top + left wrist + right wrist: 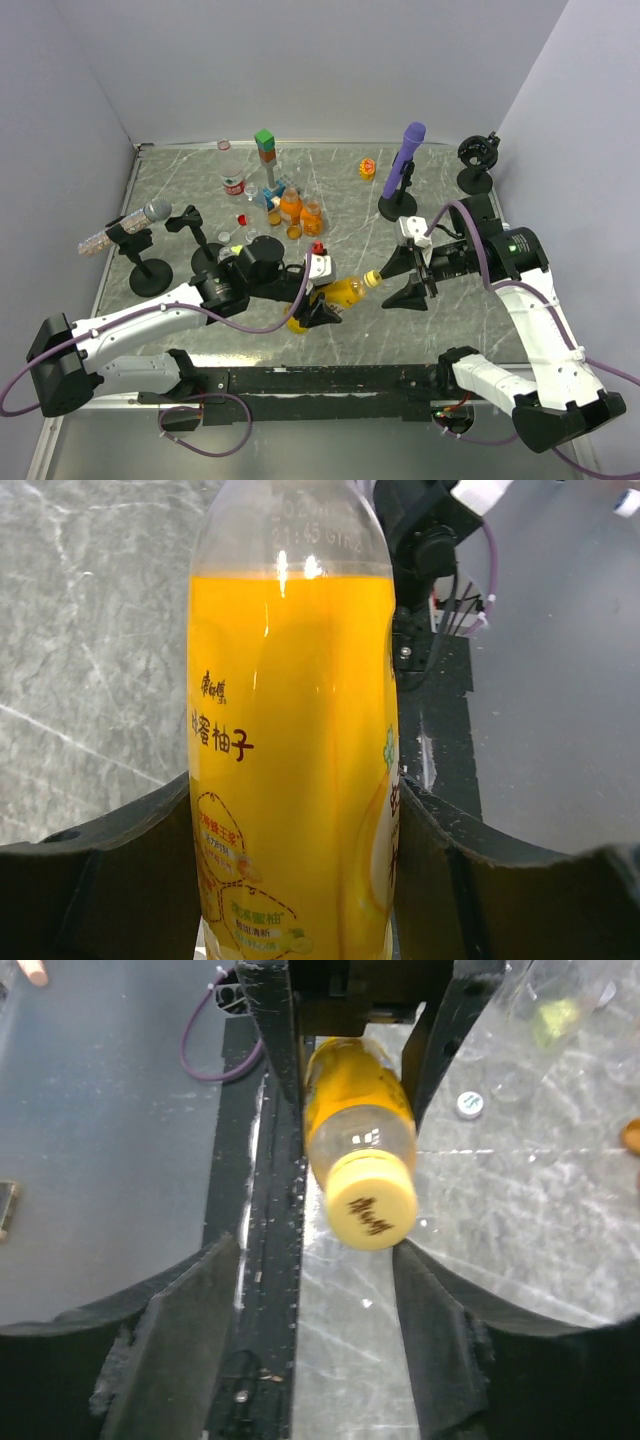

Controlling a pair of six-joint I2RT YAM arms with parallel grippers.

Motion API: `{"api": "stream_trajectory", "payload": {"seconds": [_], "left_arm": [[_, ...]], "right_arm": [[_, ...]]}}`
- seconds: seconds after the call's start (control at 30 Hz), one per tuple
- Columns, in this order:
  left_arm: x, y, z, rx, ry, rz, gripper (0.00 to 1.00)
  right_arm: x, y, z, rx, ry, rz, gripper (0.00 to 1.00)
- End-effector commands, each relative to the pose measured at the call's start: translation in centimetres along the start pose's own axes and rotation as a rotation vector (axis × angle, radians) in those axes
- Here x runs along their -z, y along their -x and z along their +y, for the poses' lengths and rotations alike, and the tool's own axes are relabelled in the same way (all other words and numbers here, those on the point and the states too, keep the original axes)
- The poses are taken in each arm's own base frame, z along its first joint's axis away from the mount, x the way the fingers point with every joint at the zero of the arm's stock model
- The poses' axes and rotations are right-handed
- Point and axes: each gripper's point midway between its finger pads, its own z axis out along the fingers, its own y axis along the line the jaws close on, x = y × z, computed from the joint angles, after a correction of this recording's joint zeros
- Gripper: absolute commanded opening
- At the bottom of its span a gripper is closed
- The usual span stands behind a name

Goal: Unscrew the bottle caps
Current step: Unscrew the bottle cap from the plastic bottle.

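A yellow juice bottle hangs on its side over the table's near middle, my left gripper shut on its body. In the left wrist view the bottle fills the gap between both fingers. Its yellow cap points right, toward my right gripper. In the right wrist view the cap sits on the bottle neck just ahead of the open gripper. It lies close beside the right fingertip, with a wide gap to the left one. Other bottles stand behind.
A purple microphone on a black stand is at back right, and green and orange blocks at back centre. A grey microphone on a black stand is at left. Loose caps lie about, among them a white cap.
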Motion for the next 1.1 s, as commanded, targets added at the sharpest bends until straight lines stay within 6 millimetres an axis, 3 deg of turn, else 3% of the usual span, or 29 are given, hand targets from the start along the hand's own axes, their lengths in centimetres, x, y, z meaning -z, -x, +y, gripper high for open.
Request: {"api": "stream_trajectory", "payload": {"seconds": [0.0,0.43,0.63,0.83,1.07], "left_arm": [[0.1,3.0,0.7,-0.044,0.032,-0.093,0.03],[0.8,2.4,1.3,-0.08,0.174,-0.096,0.03],[0.2,1.8,1.7,-0.119,0.305,-0.079,0.03],[-0.2,1.9,1.9,-0.118,0.42,-0.15,0.03],[-2.1,1.4,1.7,-0.146,0.468,-0.091,0.03]], "right_arm": [[0.6,1.1,0.8,-0.061,-0.03,-0.003,0.73],[2.8,2.6,1.1,-0.08,-0.233,-0.039,0.99],[2.9,2.0,0.3,-0.191,-0.257,-0.076,0.99],[2.3,-0.8,-1.6,-0.389,-0.283,-0.043,0.99],[1.8,-1.7,-2.4,-0.513,-0.237,-0.007,0.99]]}}
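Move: The capped mouth of the yellow plastic bottle is just off my right fingertips: about 3 cm to the left, 2 cm ahead, about level. The purple microphone stand's base is some 24 cm ahead of my right hand and 4 cm to its right, the orange jars roughly 20 cm ahead and 17 cm to its left, all about 22 cm lower. From my left hand, which holds the bottle, the cap sits about 9 cm right, 4 cm ahead and 4 cm higher. I spread my right fingers from part open to fully open, easing right, up about 3 cm and slightly back, then swing forward and down past my starting height, turning clockwise some 20 degrees and rolling my forward side down to re-aim at the cap. My left hand keeps its grip on the bottle and sinks about 4 cm, turning counter-clockwise. ##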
